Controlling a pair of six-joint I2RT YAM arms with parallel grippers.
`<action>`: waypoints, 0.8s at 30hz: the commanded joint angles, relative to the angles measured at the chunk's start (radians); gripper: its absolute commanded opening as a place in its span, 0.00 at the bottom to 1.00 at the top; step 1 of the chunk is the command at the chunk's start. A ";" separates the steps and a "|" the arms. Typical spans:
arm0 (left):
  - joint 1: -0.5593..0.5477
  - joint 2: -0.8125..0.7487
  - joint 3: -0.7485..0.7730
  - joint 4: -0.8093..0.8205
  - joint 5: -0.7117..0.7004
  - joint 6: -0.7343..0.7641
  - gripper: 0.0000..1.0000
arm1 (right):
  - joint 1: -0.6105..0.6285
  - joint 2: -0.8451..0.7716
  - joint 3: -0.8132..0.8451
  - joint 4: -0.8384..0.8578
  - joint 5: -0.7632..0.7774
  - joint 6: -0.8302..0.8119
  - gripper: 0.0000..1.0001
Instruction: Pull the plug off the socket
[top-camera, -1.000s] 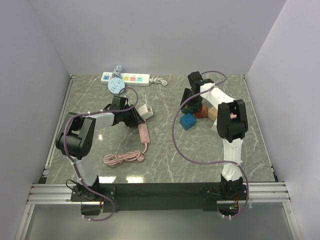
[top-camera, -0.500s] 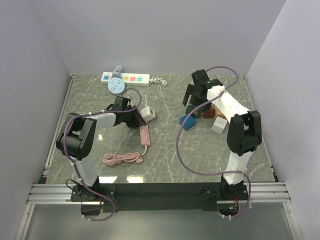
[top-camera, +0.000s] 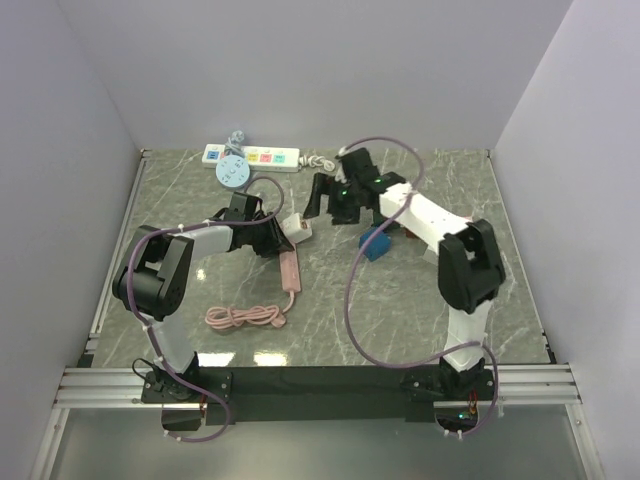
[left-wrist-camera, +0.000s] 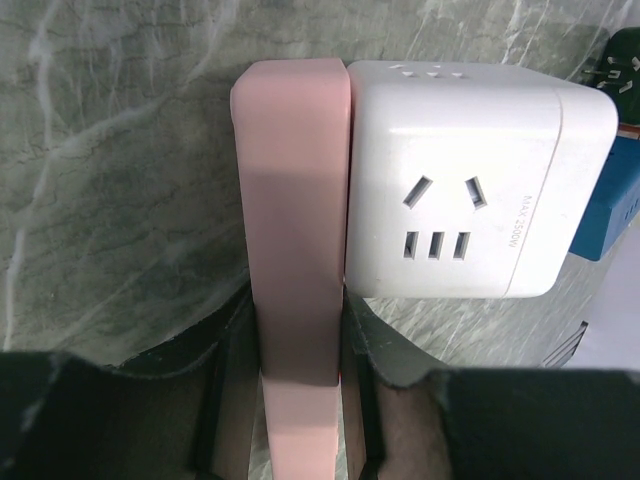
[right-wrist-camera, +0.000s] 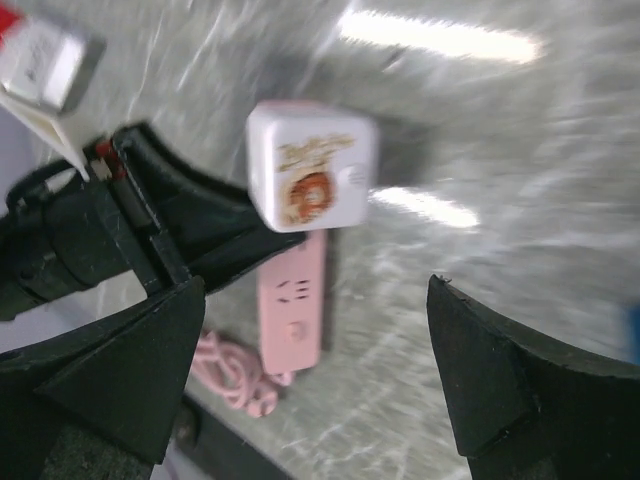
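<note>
My left gripper (top-camera: 274, 240) (left-wrist-camera: 297, 335) is shut on a pink power strip (top-camera: 289, 268) (left-wrist-camera: 295, 200) turned on its edge. A white cube plug (top-camera: 295, 226) (left-wrist-camera: 470, 180) (right-wrist-camera: 310, 165) is stuck on that strip's face, near its far end. My right gripper (top-camera: 318, 200) (right-wrist-camera: 315, 290) hovers open just right of the cube, with nothing between its fingers (right-wrist-camera: 120, 370). The strip's pink cord (top-camera: 245, 317) lies coiled near the front. The long white socket (top-camera: 252, 156) with pastel panels lies at the back left, away from both grippers.
A round pale-blue disc (top-camera: 233, 172) rests against the white socket. A blue block (top-camera: 376, 243) lies under the right arm, with other blocks hidden behind it. Grey walls close in the back and both sides.
The right arm swung left from the blocks to beside the white cube, and its jaws opened wide. The left gripper kept still on the pink strip.
</note>
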 joint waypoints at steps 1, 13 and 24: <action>-0.010 -0.033 0.012 0.013 0.039 0.019 0.00 | 0.025 0.075 0.025 0.125 -0.180 0.051 0.98; -0.018 -0.039 -0.010 0.058 0.082 -0.004 0.00 | 0.065 0.239 0.066 0.225 -0.190 0.102 0.98; -0.024 -0.031 -0.011 0.065 0.079 -0.012 0.00 | 0.080 0.330 0.124 0.176 -0.240 0.089 0.51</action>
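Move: The white plug sits about 8 cm to the right hand's left and some 10 cm below it, level with it fore and aft. It sticks out of the pink socket strip, whose middle lies about 6 cm back and 9 cm left of this hand, 10 cm down; the blue cube is 3 cm back, 11 cm right and 11 cm below. From the left hand, already gripping the strip, the plug is 3 cm ahead, 3 cm right, at its height. The right hand goes down about 9 cm and left about 8 cm onto the white plug, quickly at first and then slower, tipping its wrist further down and turning a little counter-clockwise, roughly 15 degrees in all, with the fingers wide open until they straddle the plug and close on its sides near the end. The left hand keeps its pinch on the pink strip beside the plug, easing only about a centimetre back and to the right. ##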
